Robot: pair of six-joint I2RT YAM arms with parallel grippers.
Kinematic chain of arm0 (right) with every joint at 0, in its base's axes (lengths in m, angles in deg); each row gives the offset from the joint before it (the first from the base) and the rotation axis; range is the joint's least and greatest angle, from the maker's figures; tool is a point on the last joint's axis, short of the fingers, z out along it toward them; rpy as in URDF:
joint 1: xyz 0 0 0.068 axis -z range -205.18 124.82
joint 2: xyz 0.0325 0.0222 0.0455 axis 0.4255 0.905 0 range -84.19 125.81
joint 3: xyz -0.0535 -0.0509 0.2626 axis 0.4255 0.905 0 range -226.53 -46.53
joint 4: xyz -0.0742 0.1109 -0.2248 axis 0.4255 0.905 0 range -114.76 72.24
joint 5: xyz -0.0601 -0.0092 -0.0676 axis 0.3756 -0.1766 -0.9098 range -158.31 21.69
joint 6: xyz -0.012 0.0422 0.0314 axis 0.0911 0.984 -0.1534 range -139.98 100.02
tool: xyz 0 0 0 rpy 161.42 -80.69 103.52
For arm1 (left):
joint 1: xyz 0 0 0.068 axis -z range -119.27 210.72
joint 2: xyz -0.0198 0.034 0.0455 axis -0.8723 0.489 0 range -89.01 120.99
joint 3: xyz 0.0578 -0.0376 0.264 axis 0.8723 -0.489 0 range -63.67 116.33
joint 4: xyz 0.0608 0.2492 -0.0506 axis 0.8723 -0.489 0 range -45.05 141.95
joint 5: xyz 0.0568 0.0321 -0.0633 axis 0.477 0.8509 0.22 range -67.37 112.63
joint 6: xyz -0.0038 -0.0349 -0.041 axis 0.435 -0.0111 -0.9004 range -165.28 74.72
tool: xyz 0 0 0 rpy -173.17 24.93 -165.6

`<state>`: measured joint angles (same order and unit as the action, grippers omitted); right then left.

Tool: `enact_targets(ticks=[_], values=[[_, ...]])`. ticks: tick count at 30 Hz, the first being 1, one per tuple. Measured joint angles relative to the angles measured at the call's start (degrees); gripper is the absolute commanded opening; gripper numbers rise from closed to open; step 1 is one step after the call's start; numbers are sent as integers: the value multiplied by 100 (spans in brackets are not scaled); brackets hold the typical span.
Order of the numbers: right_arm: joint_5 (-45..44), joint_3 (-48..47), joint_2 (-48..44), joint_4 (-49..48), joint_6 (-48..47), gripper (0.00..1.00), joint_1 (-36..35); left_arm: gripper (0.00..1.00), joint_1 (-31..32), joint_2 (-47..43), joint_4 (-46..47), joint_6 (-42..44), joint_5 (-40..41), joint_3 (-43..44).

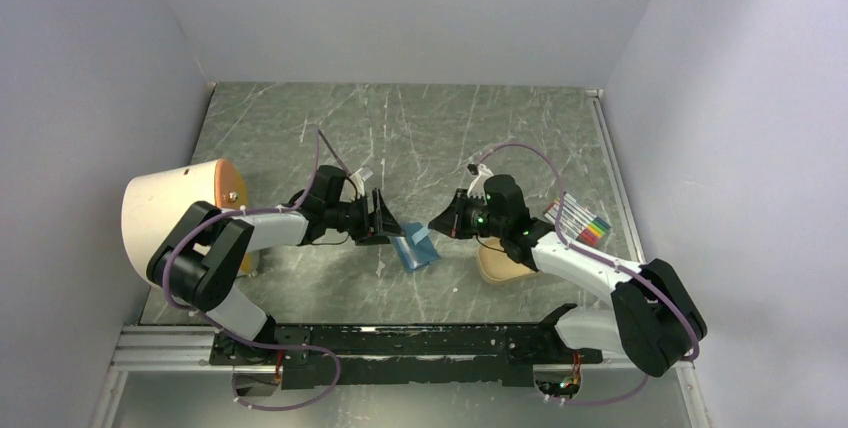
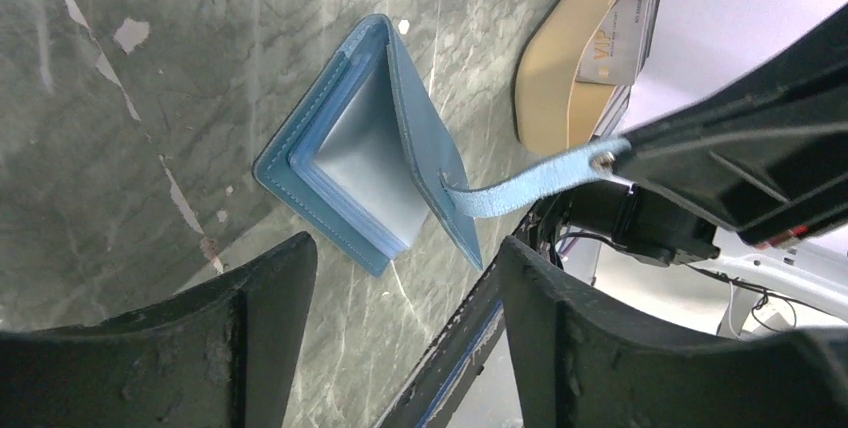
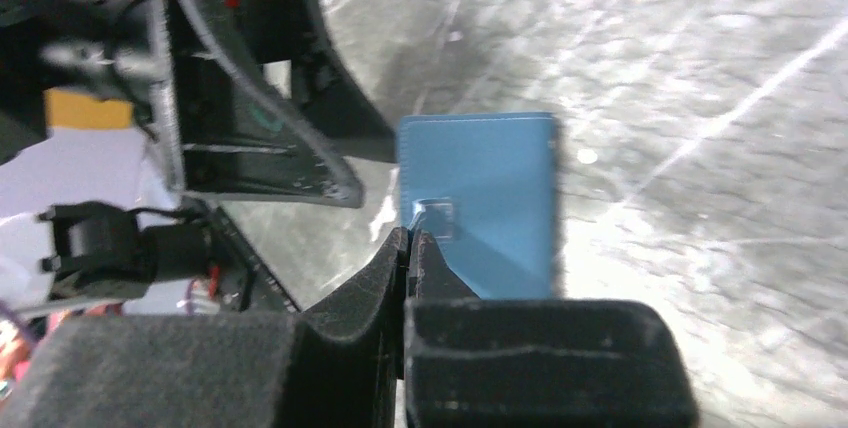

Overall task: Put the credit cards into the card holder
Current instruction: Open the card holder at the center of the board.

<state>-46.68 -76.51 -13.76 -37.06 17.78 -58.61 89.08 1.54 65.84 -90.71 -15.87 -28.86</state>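
The teal-blue card holder [image 1: 416, 246] lies on the table between my two grippers. In the left wrist view the card holder [image 2: 360, 163] stands partly open, its top flap lifted by its snap tab [image 2: 520, 188]. My right gripper [image 3: 410, 236] is shut on that tab and holds it taut. My left gripper [image 2: 405, 283] is open just short of the holder, with nothing between its fingers. The credit cards [image 2: 618, 40] lie stacked in a tan oval tray [image 2: 548, 78] beyond the holder.
The tan tray [image 1: 500, 266] sits partly under the right arm. A pack of coloured markers [image 1: 582, 221] lies at the right. A large white and orange cylinder [image 1: 175, 213] lies on its side at the left edge. Walls close in three sides.
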Motion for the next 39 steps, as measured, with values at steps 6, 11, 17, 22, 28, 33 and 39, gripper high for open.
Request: enact_targets(ticks=[6, 11, 17, 22, 28, 33, 39], values=[[-442, 0, 107, 382, -302, 0, 76, 44, 39, 0, -79, -9, 181, -2], [-531, 2, 168, 413, -398, 0, 208, 38, 98, 0, -380, -20, 413, 109], [-625, 7, 195, 459, -463, 0, 240, 45, 192, 2, -739, 66, 758, 431], [-673, 4, 219, 568, -514, 7, 251, 43, 234, 201, -828, 105, 798, 645], [-938, -256, 20, 1298, -693, 36, 260, 43, 343, 704, -846, 107, 671, 1137], [-1379, -841, -555, 2232, -879, 45, 256, 42, 476, 859, -914, 109, 586, 1609], [-1615, -1342, -894, 2660, -979, 44, -48, 42, 590, 1045, -898, 105, 494, 1816]])
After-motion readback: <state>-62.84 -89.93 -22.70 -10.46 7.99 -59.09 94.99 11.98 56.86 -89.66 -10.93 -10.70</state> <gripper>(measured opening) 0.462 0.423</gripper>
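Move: The card holder, cover half raised, lies about 5 cm to the left hand's right, 3 cm back and 4 cm below it. From the right hand, which already pinches the strap, the holder's middle is some 4 cm left, 4 cm back and 8 cm down. The tan tray of cards stands roughly 16 cm right of the right hand, 6 cm back and 8 cm below. The right hand draws the strap down-right about 5 cm, releases, then rises; the half-closing left reaches 6 cm right-forward. ##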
